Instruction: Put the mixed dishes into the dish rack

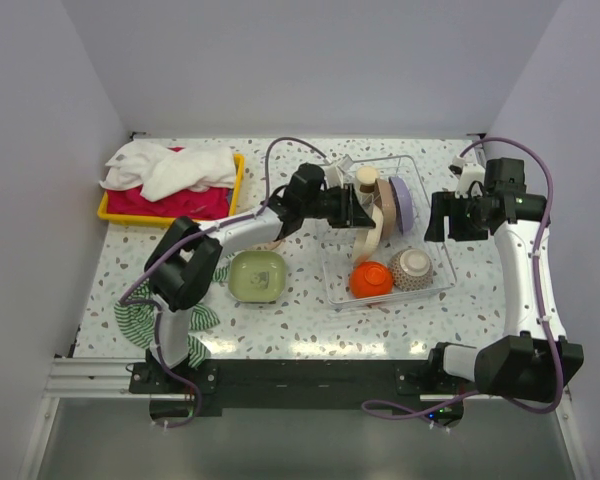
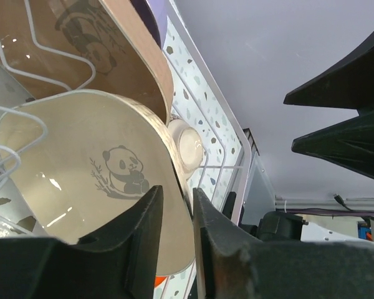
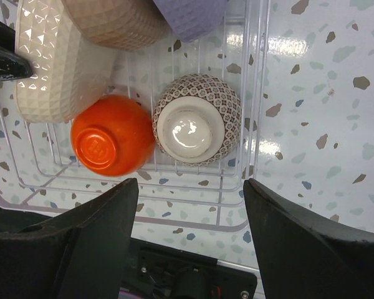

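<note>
The dish rack (image 1: 336, 296) stands right of centre, with a lilac plate (image 1: 405, 200) and a tan plate (image 1: 385, 205) upright and a beige cup (image 1: 366, 178) upside down in it. An orange bowl (image 1: 371, 280) and a speckled bowl (image 1: 413, 267) lie upside down at its near end. My left gripper (image 1: 355, 208) reaches into the rack. In the left wrist view its jaws (image 2: 176, 190) pinch the rim of a cream panda plate (image 2: 81, 162) leaning among the wires. My right gripper (image 3: 190, 187) hangs open and empty over the rack's near right corner. A pale green plate (image 1: 257, 276) lies on the table.
A yellow tray of towels (image 1: 170, 175) sits at the back left. A green striped cloth (image 1: 135, 320) lies by the left arm's base. White walls close in the table on three sides.
</note>
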You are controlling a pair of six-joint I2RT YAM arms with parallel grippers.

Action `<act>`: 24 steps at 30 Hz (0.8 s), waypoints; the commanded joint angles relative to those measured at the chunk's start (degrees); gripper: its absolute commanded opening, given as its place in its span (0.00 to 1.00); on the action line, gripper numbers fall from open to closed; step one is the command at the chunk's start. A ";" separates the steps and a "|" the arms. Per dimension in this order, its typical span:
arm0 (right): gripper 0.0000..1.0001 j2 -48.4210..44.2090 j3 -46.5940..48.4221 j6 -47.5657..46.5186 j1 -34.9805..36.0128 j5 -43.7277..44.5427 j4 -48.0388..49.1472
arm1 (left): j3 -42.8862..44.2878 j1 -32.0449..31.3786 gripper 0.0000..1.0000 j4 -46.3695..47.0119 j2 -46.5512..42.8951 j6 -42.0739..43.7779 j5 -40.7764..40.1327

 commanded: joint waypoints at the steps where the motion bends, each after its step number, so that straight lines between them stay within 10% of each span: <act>1: 0.73 -0.99 0.80 -0.25 -0.12 -0.43 0.54 | 2.88 -0.32 0.25 1.85 1.56 0.98 0.60; 6: 0.73 -0.38 1.59 -0.25 -0.21 -0.43 0.28 | 3.49 -0.06 0.00 3.09 1.12 0.02 1.13; 24: 0.73 4.01 6.96 0.71 -0.21 1.42 -0.96 | -0.64 2.05 0.00 22.23 3.84 -23.09 -3.70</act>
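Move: The left fingers straddle the upper rim of the cream panda plate standing in the rack; its middle is roughly 7 cm below and 2 cm to the right, about level fore and aft. The brown plate stands some 5 cm right and 3 cm ahead, the orange bowl about 13 cm back and 1 cm right, and the patterned bowl about 11 cm back and 10 cm right. From the right hand, the cream plate lies some 18 cm left, about level fore and aft, 10 cm lower. The left fingers close fully, pinching the cream plate's rim, with the hand almost in place. Keeping that pinch, the left hand then takes the rim about 3 cm forward and 2.5 cm up along the brown plate, while the wrist rolls some 15 degrees, its upper side going forward, and the fingertips tip slightly up. ##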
